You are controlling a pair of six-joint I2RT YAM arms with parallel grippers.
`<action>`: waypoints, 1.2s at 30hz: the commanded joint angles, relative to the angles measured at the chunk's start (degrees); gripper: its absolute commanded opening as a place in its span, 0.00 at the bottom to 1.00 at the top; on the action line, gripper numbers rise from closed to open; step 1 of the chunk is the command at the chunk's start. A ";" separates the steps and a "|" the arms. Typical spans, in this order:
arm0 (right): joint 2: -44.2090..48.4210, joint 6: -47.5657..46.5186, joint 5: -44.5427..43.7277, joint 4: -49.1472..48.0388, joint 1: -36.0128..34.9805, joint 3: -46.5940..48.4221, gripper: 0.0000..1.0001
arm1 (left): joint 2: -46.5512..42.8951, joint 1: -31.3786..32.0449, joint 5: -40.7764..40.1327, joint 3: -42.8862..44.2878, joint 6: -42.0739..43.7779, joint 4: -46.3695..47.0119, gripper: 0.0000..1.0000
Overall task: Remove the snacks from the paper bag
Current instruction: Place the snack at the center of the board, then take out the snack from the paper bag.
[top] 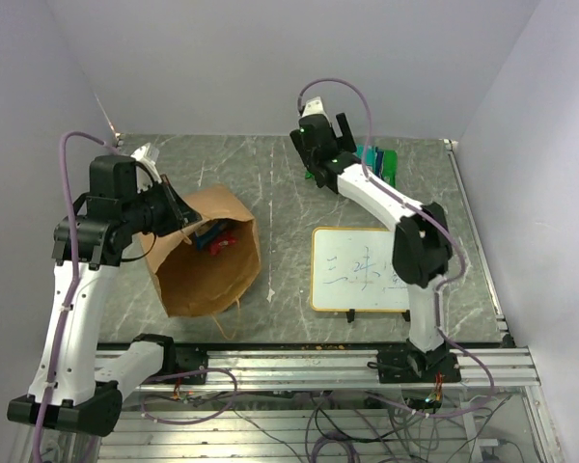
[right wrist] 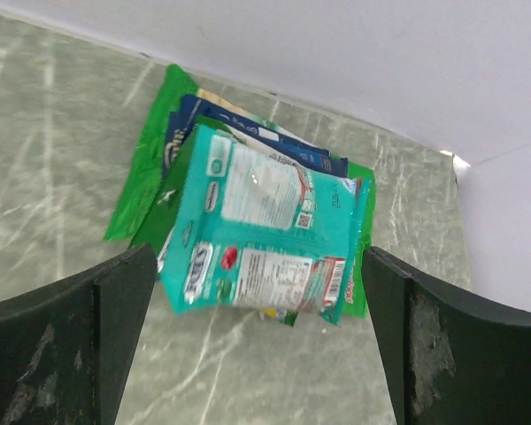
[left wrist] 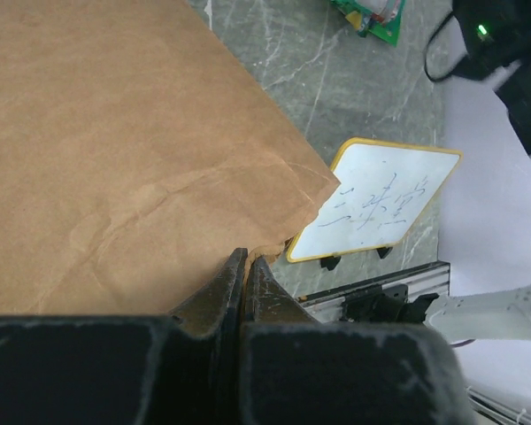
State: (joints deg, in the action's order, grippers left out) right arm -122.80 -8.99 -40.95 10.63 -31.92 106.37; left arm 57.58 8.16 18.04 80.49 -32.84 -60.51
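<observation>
The brown paper bag (top: 205,256) stands at the left of the table with its mouth open upward. My left gripper (top: 180,214) is shut on the bag's rim; the left wrist view shows paper pinched between the closed fingertips of that gripper (left wrist: 246,257), with the bag's wall (left wrist: 115,159) filling the left half of the view. A blue and a red snack (top: 218,236) show inside the mouth. My right gripper (top: 330,135) hangs open at the back, over a pile of snacks (top: 378,164). Its fingers (right wrist: 115,301) stand wide either side of a teal packet (right wrist: 265,221) lying on a green bag (right wrist: 146,177) and a dark blue packet (right wrist: 248,128).
A yellow-framed whiteboard (top: 359,268) with scribbles lies flat in front of the right arm and also shows in the left wrist view as a whiteboard (left wrist: 380,199). White walls close the back and both sides. An aluminium rail (top: 318,362) runs along the near edge.
</observation>
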 commanded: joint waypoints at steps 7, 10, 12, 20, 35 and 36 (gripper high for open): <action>22.12 6.82 16.28 3.18 -5.71 -16.91 1.00 | 1.22 0.18 7.47 -3.15 -3.11 6.99 0.07; 26.76 9.90 19.86 4.08 -7.59 -21.30 0.99 | 1.33 0.19 8.10 -4.12 -3.49 7.51 0.07; 31.02 10.30 22.47 2.49 -9.07 -25.78 0.99 | 1.81 0.19 8.27 -4.10 -3.88 7.01 0.07; 43.55 5.95 40.92 -0.83 -14.88 -34.37 0.99 | 0.57 0.19 9.43 -5.96 -7.07 9.39 0.07; 47.74 -26.84 62.32 -18.82 -34.30 -50.71 0.73 | -3.03 0.18 10.02 -8.68 -10.78 12.75 0.07; 45.72 -29.10 61.25 -18.68 -35.18 -49.99 0.72 | -3.08 0.19 10.00 -8.57 -11.15 12.74 0.07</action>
State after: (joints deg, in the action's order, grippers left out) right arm -71.55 -27.77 19.11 -2.90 -63.42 56.12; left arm 55.13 8.14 27.59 72.34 -41.98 -50.43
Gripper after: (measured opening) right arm 0.729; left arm 0.072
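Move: The red snack still in the paper bag lies about 25 cm back and 30 cm to the left of the empty, open right hand, some 15 cm lower; the blue snack is about 4 cm farther left of it and 2 cm farther out. The teal snack, already released, is about 3 cm ahead, 6 cm right and 13 cm below; the whiteboard is roughly 31 cm back, 11 cm right. From the left hand, which pinches the bag's rim, the red snack is about 7 cm ahead, 4 cm right, 25 cm down. Back and to the left in one quick sweep of some 45 cm, the right hand rises away from the snack pile and travels to the paper bag's open mouth, turning counter-clockwise about 95 degrees until it points left; its wide-open fingers narrow to about three quarters. The left hand keeps its pinch on the rim, easing about 3 cm right with a small roll. ##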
